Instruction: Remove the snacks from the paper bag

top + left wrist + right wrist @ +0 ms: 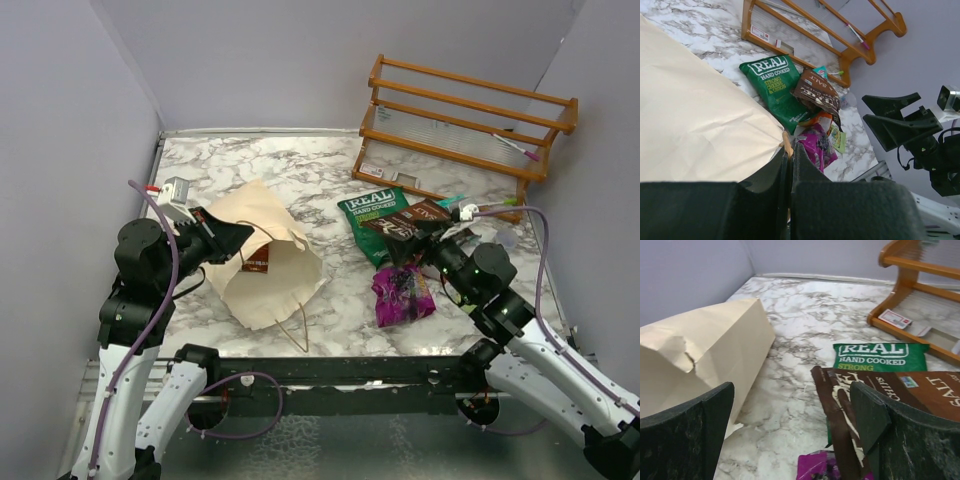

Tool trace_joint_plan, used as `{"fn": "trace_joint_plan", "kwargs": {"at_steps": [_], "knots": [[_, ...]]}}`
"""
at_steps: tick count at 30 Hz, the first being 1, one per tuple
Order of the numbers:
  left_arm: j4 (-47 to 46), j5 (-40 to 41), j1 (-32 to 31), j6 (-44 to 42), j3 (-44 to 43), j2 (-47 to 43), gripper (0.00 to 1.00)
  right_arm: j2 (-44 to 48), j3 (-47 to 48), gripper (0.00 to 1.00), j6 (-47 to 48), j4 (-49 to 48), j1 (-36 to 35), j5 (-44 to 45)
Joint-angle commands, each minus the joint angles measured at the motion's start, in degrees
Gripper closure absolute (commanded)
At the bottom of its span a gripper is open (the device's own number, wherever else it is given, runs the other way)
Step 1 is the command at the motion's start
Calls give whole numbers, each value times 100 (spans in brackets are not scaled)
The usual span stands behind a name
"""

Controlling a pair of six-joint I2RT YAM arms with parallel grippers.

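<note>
The cream paper bag (268,225) lies on its side left of centre, its mouth facing the near edge, with a dark packet (257,263) showing inside. My left gripper (232,240) is shut on the bag's brown cord handle (786,142). To the right, out on the marble, lie the snacks: a green bag (365,212), a dark brown packet (412,220) and a magenta one (402,295). Orange (823,120) and light-green (838,138) packets peek out between them. My right gripper (790,435) hangs open just above the brown packet (900,390), holding nothing.
An orange wooden rack (465,120) with a pen stands at the back right, with a small card (375,172) at its foot. Grey walls close in the left, back and right sides. The bag's loose cord handle (297,335) trails toward the near edge.
</note>
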State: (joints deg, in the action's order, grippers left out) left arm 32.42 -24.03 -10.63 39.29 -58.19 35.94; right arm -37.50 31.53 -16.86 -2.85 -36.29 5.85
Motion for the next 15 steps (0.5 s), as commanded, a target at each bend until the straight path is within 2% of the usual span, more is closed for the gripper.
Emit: {"fn": "trace_joint_plan", "kwargs": {"at_steps": [1, 3, 6, 11, 15], "knots": [[-140, -124, 0, -57, -18, -41, 100, 353, -296, 1, -239, -370, -9, -814], [-147, -127, 0, -54, -14, -72, 100, 509, -582, 1, -615, -569, -7, -628], [-162, -120, 2, -51, 3, -93, 100, 606, -1040, 1, -209, -1359, -9, -1538], [-76, -151, 0, -118, -74, -63, 100, -219, -903, 1, -126, -1621, -17, -2716], [9, -138, 0, -150, -103, -60, 100, -477, -971, 1, -141, -2354, -419, -2767]]}}
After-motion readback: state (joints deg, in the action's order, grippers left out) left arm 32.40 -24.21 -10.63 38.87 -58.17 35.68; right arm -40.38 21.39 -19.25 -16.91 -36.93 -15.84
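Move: The last snack, a small red-brown pack, shows inside the paper bag about 28 cm to the right hand's left, level with it fore-and-aft and some 15 cm lower. The bag's open mouth is 24 cm left and 5 cm back. The purple pack lies about 6 cm back and 2 cm right, the green REAL bag 8 cm ahead and 3 cm left. From the left hand the red-brown pack is roughly 4 cm ahead, 1 cm left, 25 cm down. Leaving the pile of unloaded snacks with nothing in its fingers, the right hand first draws back a little, then swings left and sinks towards the paper bag's mouth, about 8 cm in all, its wrist turning some 20 degrees counter-clockwise so the still wide-open fingers come round to face the opening. The left hand stays put, shut on the bag's upper rim by the handle, and keeps the mouth raised and open. ##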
